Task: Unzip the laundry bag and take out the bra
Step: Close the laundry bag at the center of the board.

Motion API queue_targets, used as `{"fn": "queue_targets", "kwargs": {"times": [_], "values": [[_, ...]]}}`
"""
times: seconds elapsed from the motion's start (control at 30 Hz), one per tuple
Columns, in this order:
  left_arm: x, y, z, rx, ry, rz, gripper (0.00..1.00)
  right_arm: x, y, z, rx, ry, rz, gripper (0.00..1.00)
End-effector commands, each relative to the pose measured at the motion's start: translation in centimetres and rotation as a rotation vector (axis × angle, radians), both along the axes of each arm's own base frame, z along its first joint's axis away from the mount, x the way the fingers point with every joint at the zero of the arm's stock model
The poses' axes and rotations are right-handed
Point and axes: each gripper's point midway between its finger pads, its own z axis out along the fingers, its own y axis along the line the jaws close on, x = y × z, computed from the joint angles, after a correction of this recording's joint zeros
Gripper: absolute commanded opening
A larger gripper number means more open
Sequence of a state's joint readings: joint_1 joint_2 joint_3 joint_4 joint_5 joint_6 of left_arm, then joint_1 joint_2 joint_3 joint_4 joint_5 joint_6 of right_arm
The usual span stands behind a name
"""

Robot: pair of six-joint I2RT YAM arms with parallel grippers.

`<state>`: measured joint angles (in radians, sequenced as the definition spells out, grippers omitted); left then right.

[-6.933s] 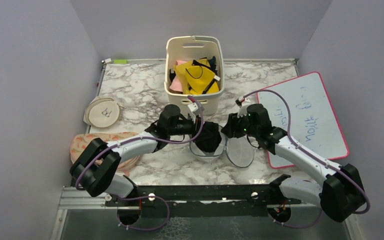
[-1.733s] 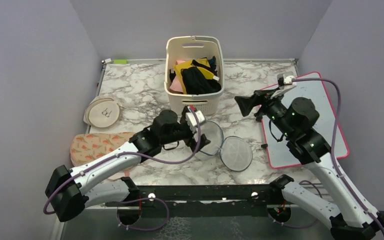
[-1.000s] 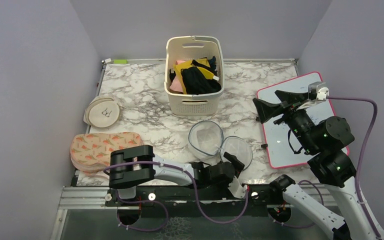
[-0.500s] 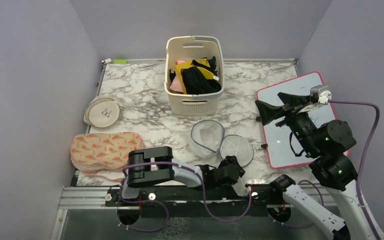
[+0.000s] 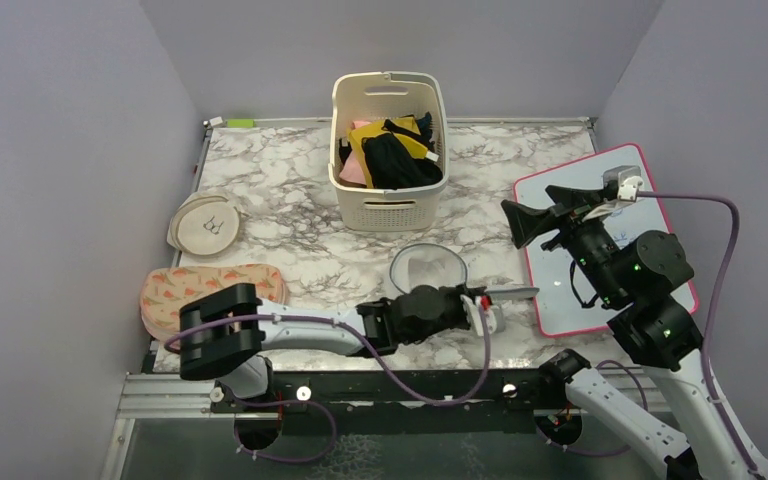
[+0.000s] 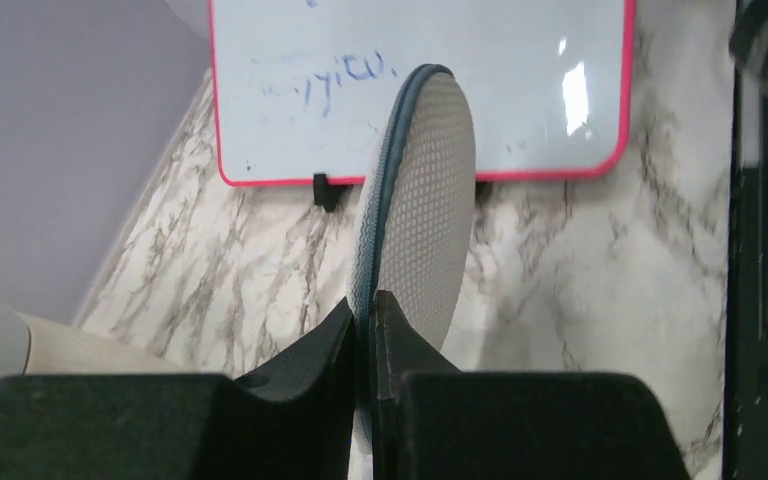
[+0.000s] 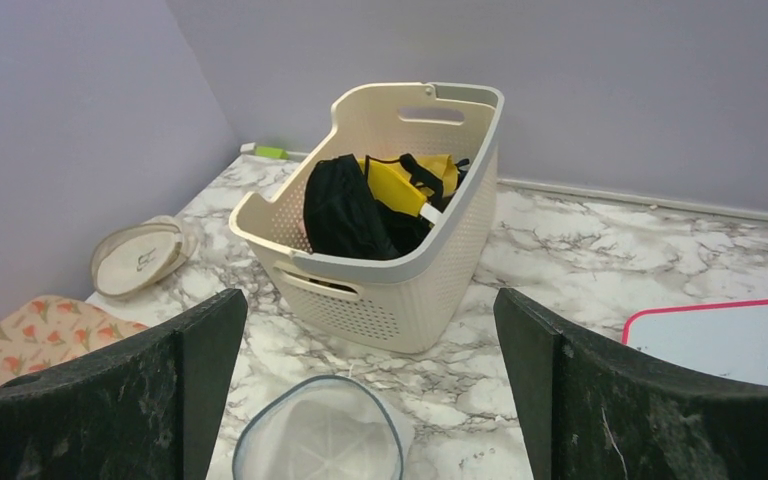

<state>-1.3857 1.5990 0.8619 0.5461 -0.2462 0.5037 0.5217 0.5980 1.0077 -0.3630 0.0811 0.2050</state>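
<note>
The laundry bag (image 5: 428, 268) lies unzipped on the marble, its white mesh drum (image 7: 320, 440) open upward and empty. Its round mesh lid (image 6: 425, 200) stands on edge, seen as a thin line in the top view (image 5: 508, 292). My left gripper (image 6: 368, 310) is shut on the lid's dark zip rim, held well above the table near its front (image 5: 482, 300). The black bra (image 5: 392, 160) lies in the cream basket (image 5: 388, 205), also plain in the right wrist view (image 7: 345, 215). My right gripper (image 5: 535, 208) hangs open and empty above the table, facing the basket (image 7: 400, 280).
A pink-framed whiteboard (image 5: 610, 235) lies at the right, just beyond the lid (image 6: 410, 80). A yellow cloth (image 5: 365, 140) shares the basket. A flat beige round pouch (image 5: 206, 224) and a carrot-print fabric piece (image 5: 205, 293) lie at the left.
My left gripper swung in along the front edge, shut on the lid's rim and tipped the lid up on edge. The drum shifted slightly right. The right arm rose and opened its gripper.
</note>
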Motion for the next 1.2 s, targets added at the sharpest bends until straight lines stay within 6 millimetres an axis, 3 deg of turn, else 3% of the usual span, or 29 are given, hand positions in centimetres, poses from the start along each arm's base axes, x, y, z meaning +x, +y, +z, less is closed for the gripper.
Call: {"fn": "queue_targets", "kwargs": {"times": [0.0, 0.3, 0.47, 0.6, 0.77, 0.93, 1.17], "values": [[-0.2, 0.8, 4.3, -0.344, 0.353, -0.063, 0.01, 0.3, 0.5, 0.5, 0.014, -0.02, 0.017, 0.92], [2.0, 4.7, 7.5, -0.751, 0.783, -0.073, 0.0, 0.4, 0.9, 0.4, 0.014, -0.01, 0.034, 0.92], [2.8, 7.4, 7.2, -0.974, 0.994, -0.028, 0.0, 0.6, 1.3, 0.3, 0.018, -0.008, 0.045, 0.92], [3.6, 9.8, 5.9, -1.094, 1.063, 0.059, 0.0, 0.8, 1.6, 0.3, 0.012, -0.007, 0.057, 0.92], [6.3, 12.4, 1.8, -1.146, 1.164, 0.377, 0.0, 0.8, 1.7, 0.1, 0.013, 0.001, 0.058, 0.92], [8.1, 11.8, -1.5, -0.998, 1.252, 0.611, 0.0, 0.8, 1.6, -0.1, 0.013, 0.004, 0.055, 0.92], [8.3, 11.9, -4.8, -0.975, 1.432, 0.709, 0.0, 1.0, 1.8, -0.4, 0.007, 0.017, 0.059, 0.92]]}}
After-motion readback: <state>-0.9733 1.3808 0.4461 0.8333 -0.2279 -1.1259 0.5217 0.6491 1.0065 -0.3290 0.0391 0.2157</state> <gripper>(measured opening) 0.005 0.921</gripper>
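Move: Some 9 cm ahead and 10 cm to the left of the left hand, about 8 cm below, is the laundry bag's open mouth; the hand already pinches the lid's zip edge, with the lid's middle roughly 5 cm to its right and 2 cm farther out. The laundry basket stands about 32 cm ahead and 18 cm left, the whiteboard 18 cm ahead and 31 cm right. From the idle right hand the bag mouth lies about 5 cm ahead, 12 cm left and far below. Keeping its pinch on the lid's zip edge, the left hand lifts some 4 cm while starting forward and left, then carries the edge left towards the bag's mouth, slowly sinking, and finishes with a push forward. Meanwhile it rolls about 100 degrees around its own pointing line, counter-clockwise seen from behind the hand, swinging the lid from on edge to flat. ##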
